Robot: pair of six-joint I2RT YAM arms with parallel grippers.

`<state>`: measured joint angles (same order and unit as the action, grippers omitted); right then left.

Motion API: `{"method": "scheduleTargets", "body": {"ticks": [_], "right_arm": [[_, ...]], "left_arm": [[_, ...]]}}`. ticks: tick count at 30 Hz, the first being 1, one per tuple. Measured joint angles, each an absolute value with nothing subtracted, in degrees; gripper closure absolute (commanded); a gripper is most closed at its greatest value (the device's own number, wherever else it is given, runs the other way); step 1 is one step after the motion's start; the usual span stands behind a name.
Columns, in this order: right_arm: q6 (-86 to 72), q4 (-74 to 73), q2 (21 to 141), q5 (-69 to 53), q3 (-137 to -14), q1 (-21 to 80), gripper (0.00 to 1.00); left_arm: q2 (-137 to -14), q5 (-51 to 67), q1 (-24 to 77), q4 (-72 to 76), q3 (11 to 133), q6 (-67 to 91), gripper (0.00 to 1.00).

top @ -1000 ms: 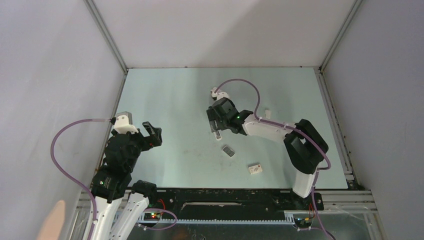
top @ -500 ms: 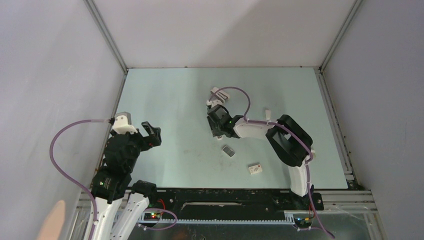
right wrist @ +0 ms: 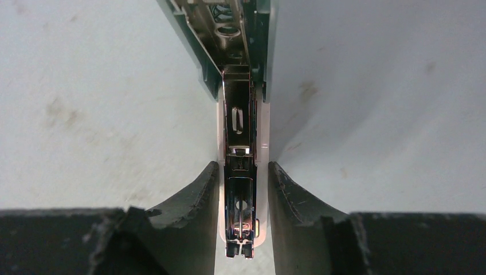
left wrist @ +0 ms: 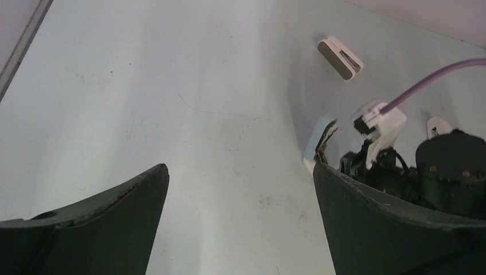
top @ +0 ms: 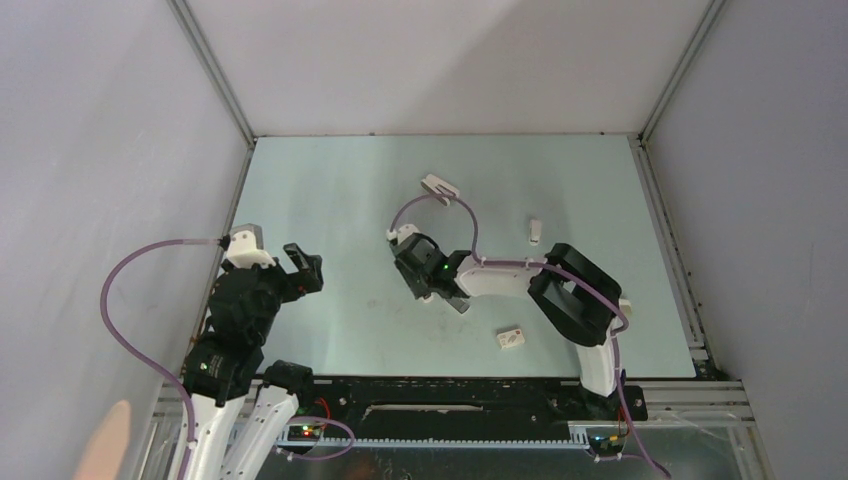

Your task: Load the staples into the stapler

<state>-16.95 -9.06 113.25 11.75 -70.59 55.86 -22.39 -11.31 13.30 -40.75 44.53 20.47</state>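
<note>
The stapler (right wrist: 262,150) lies open on the pale table, its shiny metal magazine bare and its grey-green lid (left wrist: 321,133) swung up. My right gripper (right wrist: 243,166) is shut on its white base, one finger pressed to each side. From above, that gripper (top: 428,294) covers nearly all of the stapler. The staples (top: 461,306), a small grey block, peek out just below the right arm's white link. My left gripper (left wrist: 239,169) hangs open and empty over the table's left side (top: 305,266), well away from both.
A broader white stapler (top: 440,187) lies farther back, also in the left wrist view (left wrist: 340,57). A small white piece (top: 535,230) sits at the right. A white box with a red mark (top: 511,339) lies near the front edge. Grey walls close in the table.
My right arm has swung left and nearer, and its jaws have closed from wide onto the stapler's base. The left arm has not moved.
</note>
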Motion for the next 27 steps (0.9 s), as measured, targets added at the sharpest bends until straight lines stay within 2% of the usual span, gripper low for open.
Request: {"method": "scheduleTargets", "body": {"ticks": [4,6,8,12,21,27], "right_arm": [[-16.47,-10.44,111.77,11.22,-69.21,59.00,0.71],[-16.27,-11.25,110.93,10.81,-68.45,60.05,0.63],[-16.10,-12.16,110.08,10.55,-67.79,60.55,0.49],[-15.97,-15.14,107.55,10.28,-67.07,61.06,0.38],[-17.65,-22.76,94.65,14.15,-66.85,61.06,0.37],[-22.79,-28.93,93.06,19.16,-65.69,60.18,0.36]], "left_arm": [[-22.50,-11.31,13.26,-40.56,43.86,20.47,0.00],[-22.72,-11.35,13.19,-40.56,43.81,20.47,0.00],[-22.90,-11.33,13.15,-40.42,43.81,20.47,0.00],[-23.11,-11.35,13.08,-40.40,43.81,20.47,0.00],[-23.11,-11.38,13.08,-40.40,43.81,20.47,0.00],[-23.11,-11.38,13.08,-40.40,43.81,20.47,0.00]]}}
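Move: The right hand is low at the table, already pinching the opened stapler near its front end; the stapler's middle lies about 5 cm ahead and 3 cm left of the hand. The small staple stack sits some 7 cm to the hand's right and 4 cm back, at nearly its height, with the staple box roughly 18 cm right and 13 cm back. From the left hand, the staple stack is about 34 cm right, 4 cm ahead and 24 cm below. Keep the right fingers on the stapler and slide it along the table straight back towards the base, about 5 cm. Then open to roughly two-thirds, let go, rise about 9 cm clear of it and swing some 6 cm right towards the staple stack, starting to sink and turning slightly clockwise at the end. ##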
